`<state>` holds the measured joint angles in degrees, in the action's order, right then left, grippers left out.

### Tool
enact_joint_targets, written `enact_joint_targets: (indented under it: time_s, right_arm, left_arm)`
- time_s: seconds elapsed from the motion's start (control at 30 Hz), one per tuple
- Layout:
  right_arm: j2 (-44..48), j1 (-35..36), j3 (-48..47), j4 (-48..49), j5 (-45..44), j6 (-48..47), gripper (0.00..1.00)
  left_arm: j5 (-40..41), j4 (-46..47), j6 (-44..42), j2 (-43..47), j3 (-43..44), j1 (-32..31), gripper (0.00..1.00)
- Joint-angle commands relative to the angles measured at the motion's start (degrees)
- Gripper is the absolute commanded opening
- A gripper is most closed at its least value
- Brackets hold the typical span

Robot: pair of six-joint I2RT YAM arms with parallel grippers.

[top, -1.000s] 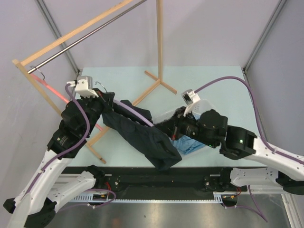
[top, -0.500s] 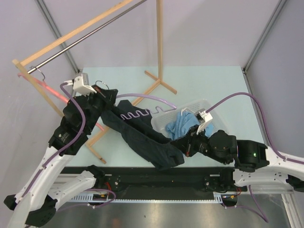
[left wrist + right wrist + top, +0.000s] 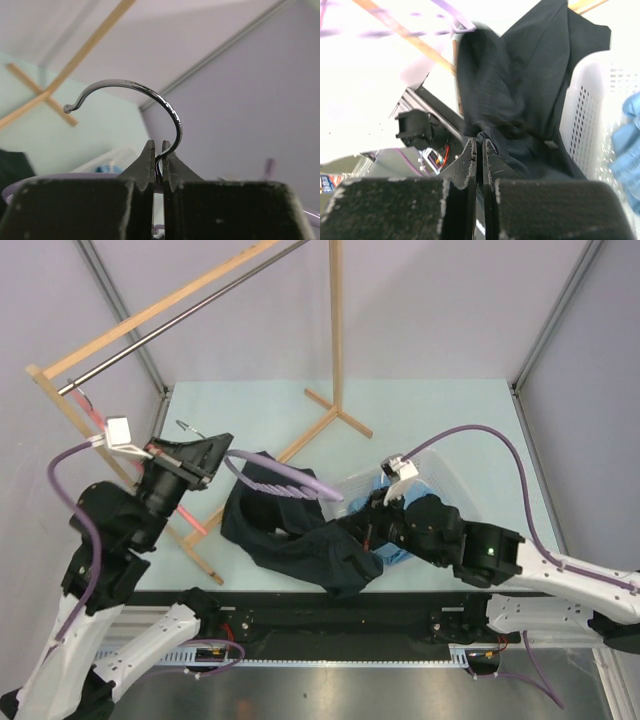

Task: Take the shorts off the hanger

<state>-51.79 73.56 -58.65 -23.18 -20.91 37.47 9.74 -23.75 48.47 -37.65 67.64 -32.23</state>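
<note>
My left gripper [image 3: 208,443] is shut on the metal hook [image 3: 150,95] of a lilac hanger [image 3: 272,476], at its neck. The hanger's bar shows bare above the dark shorts [image 3: 290,535], which sag in a bunch below it toward the table's front edge. My right gripper [image 3: 368,528] is shut on a fold of those dark shorts [image 3: 530,75], pinched at its fingertips [image 3: 470,150]. The light blue shorts [image 3: 384,486] lie in the white basket [image 3: 445,465], partly hidden by my right arm; their edge [image 3: 630,135] shows in the right wrist view.
A wooden clothes rack with a metal rail [image 3: 180,315] stands at the back left, its upright post [image 3: 336,330] and feet on the table. A pink hanger [image 3: 186,510] hangs by the rack's left leg. The basket wall [image 3: 590,100] is right beside my right gripper.
My left arm has raised and tilted the hanger, hook turned away. The dark shorts have slipped down off the bar and bunched. My right gripper moved down with the cloth.
</note>
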Motion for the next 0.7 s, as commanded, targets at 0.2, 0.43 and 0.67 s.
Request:
enact_joint_targets:
  time_s: [0.2,0.43,0.67]
  right_arm:
    - [-5.51,-12.36,0.12,16.4,15.01,-1.79,0.0]
    - [-5.34,-22.22,-6.99,22.38,20.38,-2.84,0.0]
    - [-5.87,-22.41,-26.73,24.24,18.28,-14.95,0.0]
  left_arm:
    - [-13.61,7.41,8.84,5.04,2.76,0.32,0.0]
    - [-11.58,0.64,-0.12,7.85,2.94,0.32,0.0]
    - [-12.29,-1.91,-3.29,7.5,2.76,0.32,0.0]
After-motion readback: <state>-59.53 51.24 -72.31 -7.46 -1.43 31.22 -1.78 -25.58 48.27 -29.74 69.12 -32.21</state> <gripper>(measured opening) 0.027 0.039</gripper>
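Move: The white basket that the right hand's dark shorts are bound for lies about 20 cm ahead, 14 cm to its right and 26 cm below it. The purple hanger's free end is close, some 2 cm ahead, 1 cm left and 4 cm above. From the left hand, which holds that hanger by its hook, the middle of the shorts lies roughly 13 cm right, 4 cm back and 20 cm down; the pink hanger is about 18 cm left, 5 cm ahead and 10 cm down. The dark shorts, still pinched in the shut right fingers, are carried forward nearly 9 cm past the hanger's free end, first level, then swept up about 13 cm with the fingertips tipping upward some 20 degrees. Meanwhile the left hand keeps its pinch on the hook and draws the purple hanger back and a little up, turning slightly clockwise. ##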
